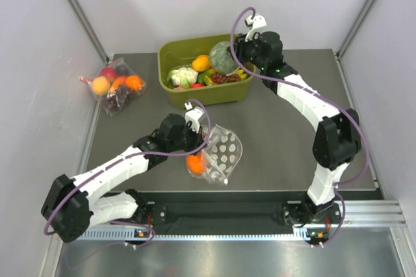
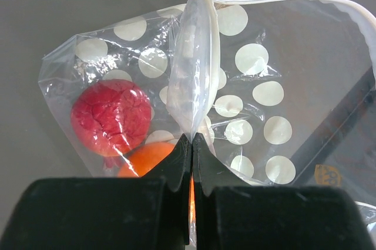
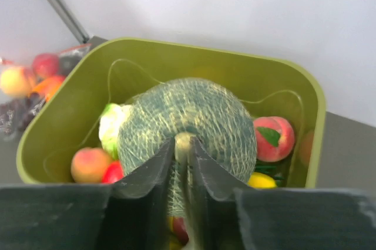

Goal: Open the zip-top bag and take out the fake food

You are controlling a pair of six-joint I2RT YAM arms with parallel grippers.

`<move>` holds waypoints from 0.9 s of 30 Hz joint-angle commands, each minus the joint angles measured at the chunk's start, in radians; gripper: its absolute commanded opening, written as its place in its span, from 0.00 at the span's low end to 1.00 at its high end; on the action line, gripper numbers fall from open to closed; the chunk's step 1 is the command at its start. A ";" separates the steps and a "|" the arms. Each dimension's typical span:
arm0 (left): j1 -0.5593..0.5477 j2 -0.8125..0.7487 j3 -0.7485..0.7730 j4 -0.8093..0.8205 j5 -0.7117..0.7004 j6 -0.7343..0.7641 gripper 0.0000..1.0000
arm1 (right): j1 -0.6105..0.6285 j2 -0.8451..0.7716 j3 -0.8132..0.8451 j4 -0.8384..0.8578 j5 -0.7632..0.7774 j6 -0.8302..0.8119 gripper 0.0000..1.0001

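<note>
The zip-top bag, clear with white dots, hangs open-mouthed in my left gripper just above the table's front middle. In the left wrist view the jaws are shut on a fold of the bag. A red fruit and an orange fruit lie inside it; the orange one also shows from above. My right gripper is shut on the stem of the dark green netted pumpkin and holds it over the green tub. The right wrist view shows the pumpkin in my gripper.
The tub holds a white cauliflower, a yellow-orange fruit, a peach and other toy produce. A smaller dotless bag of fruit lies at the table's back left. White walls close in the table.
</note>
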 commanded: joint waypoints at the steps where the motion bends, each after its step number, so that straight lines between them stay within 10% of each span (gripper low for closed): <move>1: 0.004 -0.031 0.003 -0.013 0.017 -0.005 0.00 | -0.012 0.037 0.099 0.008 0.024 -0.024 0.46; 4: 0.004 -0.030 0.003 -0.011 0.018 -0.003 0.00 | -0.012 0.033 0.081 0.007 0.036 -0.033 0.73; 20: 0.004 -0.079 0.020 -0.019 0.004 -0.008 0.00 | 0.002 -0.358 -0.253 0.004 -0.021 -0.045 0.95; 27: 0.004 -0.085 0.042 -0.037 -0.010 -0.008 0.00 | 0.230 -0.646 -0.505 -0.062 0.114 -0.075 0.94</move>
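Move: I have the green pumpkin by its stem in my right hand, its middle about 5 cm ahead, 3 cm left and 5 cm below. The green bin it goes into has its middle some 8 cm to my left, 2 cm ahead and 22 cm down. In it, roughly 20 cm down, the cauliflower lies 17 cm left and 1 cm ahead, the peach 6 cm ahead and 2 cm right. From my left hand, the bin's middle is about 30 cm ahead, 2 cm right, 3 cm lower. I open my right fingers wide and let go of the pumpkin's stem while easing 2 or 3 cm down and about 1 cm forward into the bin. Then I draw the empty hand back about 16 cm towards my base, rising some 6 cm and drifting a little right, fingers wide, away from the pumpkin. My left hand keeps its pinch on the zip-top bag, nearly in place. ##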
